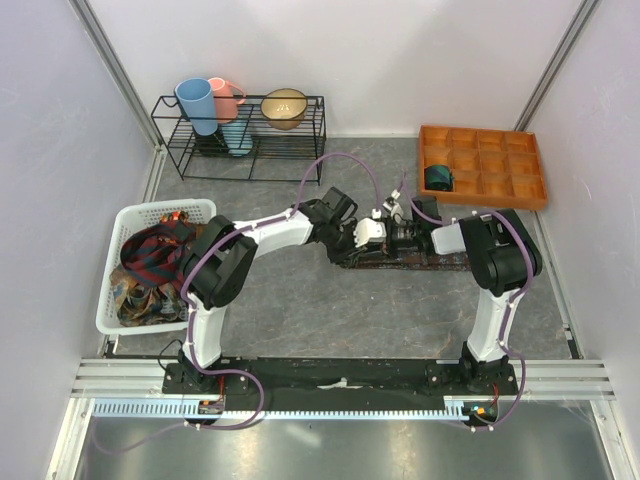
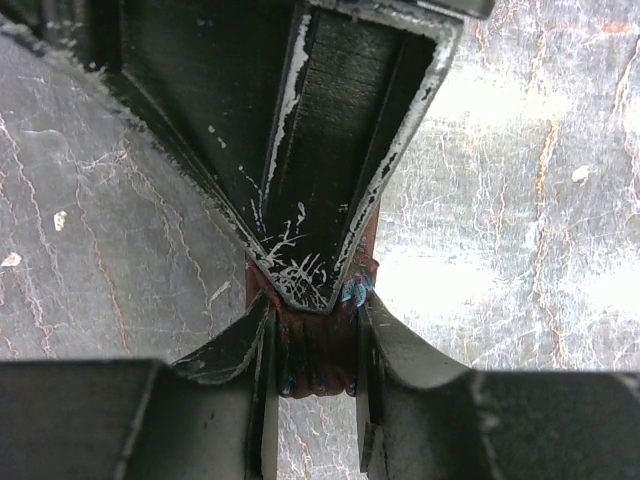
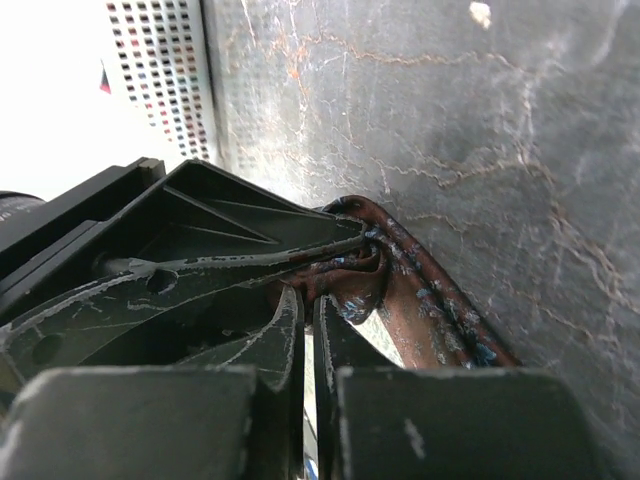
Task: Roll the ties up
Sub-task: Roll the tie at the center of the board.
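Note:
A maroon-brown tie (image 1: pixel 372 262) with blue flecks lies across the middle of the grey table, partly under both grippers. My left gripper (image 2: pixel 315 335) is shut on its rolled end (image 2: pixel 318 365), which fills the gap between the two fingers. My right gripper (image 3: pixel 310 300) faces it from the other side with its jaws shut. Its tips press against the bunched fold of the tie (image 3: pixel 420 300), and I cannot tell whether any cloth is pinched. In the top view the left gripper (image 1: pixel 372 232) and right gripper (image 1: pixel 398 238) meet tip to tip over the tie.
A white basket (image 1: pixel 125 215) at the left holds several more ties (image 1: pixel 150 265). An orange compartment tray (image 1: pixel 500 190) at the back right has a rolled teal tie (image 1: pixel 437 178) in one cell. A black wire rack (image 1: pixel 300 165) with cups and a bowl stands at the back.

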Controlling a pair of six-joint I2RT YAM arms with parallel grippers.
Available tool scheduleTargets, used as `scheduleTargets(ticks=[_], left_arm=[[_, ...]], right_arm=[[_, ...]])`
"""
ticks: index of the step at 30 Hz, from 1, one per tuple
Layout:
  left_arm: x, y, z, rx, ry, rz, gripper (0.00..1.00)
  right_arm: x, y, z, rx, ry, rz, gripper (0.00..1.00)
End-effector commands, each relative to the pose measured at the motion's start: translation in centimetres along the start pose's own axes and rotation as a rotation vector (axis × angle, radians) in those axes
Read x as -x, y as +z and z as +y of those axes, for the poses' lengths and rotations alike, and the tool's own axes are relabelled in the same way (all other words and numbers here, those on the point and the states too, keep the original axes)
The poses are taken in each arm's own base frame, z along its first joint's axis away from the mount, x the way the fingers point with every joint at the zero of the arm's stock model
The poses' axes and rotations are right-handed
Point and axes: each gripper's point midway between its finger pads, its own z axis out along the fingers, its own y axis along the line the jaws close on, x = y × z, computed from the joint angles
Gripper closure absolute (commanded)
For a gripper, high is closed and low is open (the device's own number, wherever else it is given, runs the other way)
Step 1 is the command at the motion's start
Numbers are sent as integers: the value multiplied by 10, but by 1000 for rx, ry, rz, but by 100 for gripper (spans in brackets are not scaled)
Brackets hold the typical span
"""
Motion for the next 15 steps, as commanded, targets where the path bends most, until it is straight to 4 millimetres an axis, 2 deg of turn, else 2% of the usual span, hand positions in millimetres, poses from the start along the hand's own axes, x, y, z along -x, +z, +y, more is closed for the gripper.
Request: scheduleTargets(ticks=[1,6,8,15], left_arm=[[-10,10,-15,-87,-47,10,64],[6,2,-3,-61,-77,-73,42],[18,-1,2,-51,-78,-126,39],[38,-6,1,-72,-100,-279,36]], right_arm=[[-3,0,-38,-150,-65,41,100],[-4,-8,-64,-245,-61,54,100],[-9,-13,-69,-273,-53,69,100],[-6,-35,-91,-362,-53,57,100]])
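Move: The tie roll sits between the left gripper's fingers, about 1 cm to the right of their midpoint. From the right gripper, whose shut tips are at the roll's right side, its middle lies some 2 cm left and 1 cm below. The unrolled strip runs off flat to the right, its middle roughly 15 cm right of the left gripper and 2 cm lower; the tray's green roll is some 18 cm ahead and 19 cm right of the left gripper. Open the left gripper to about twice its gap so its squeeze on the tie roll ends, keeping the hand almost in place beside the roll and tilting it a little, under 10 degrees. Keep the right fingers shut on the roll's edge and draw that hand to the right, away from the left gripper, about 3 cm, sinking some 2 cm towards the board. ##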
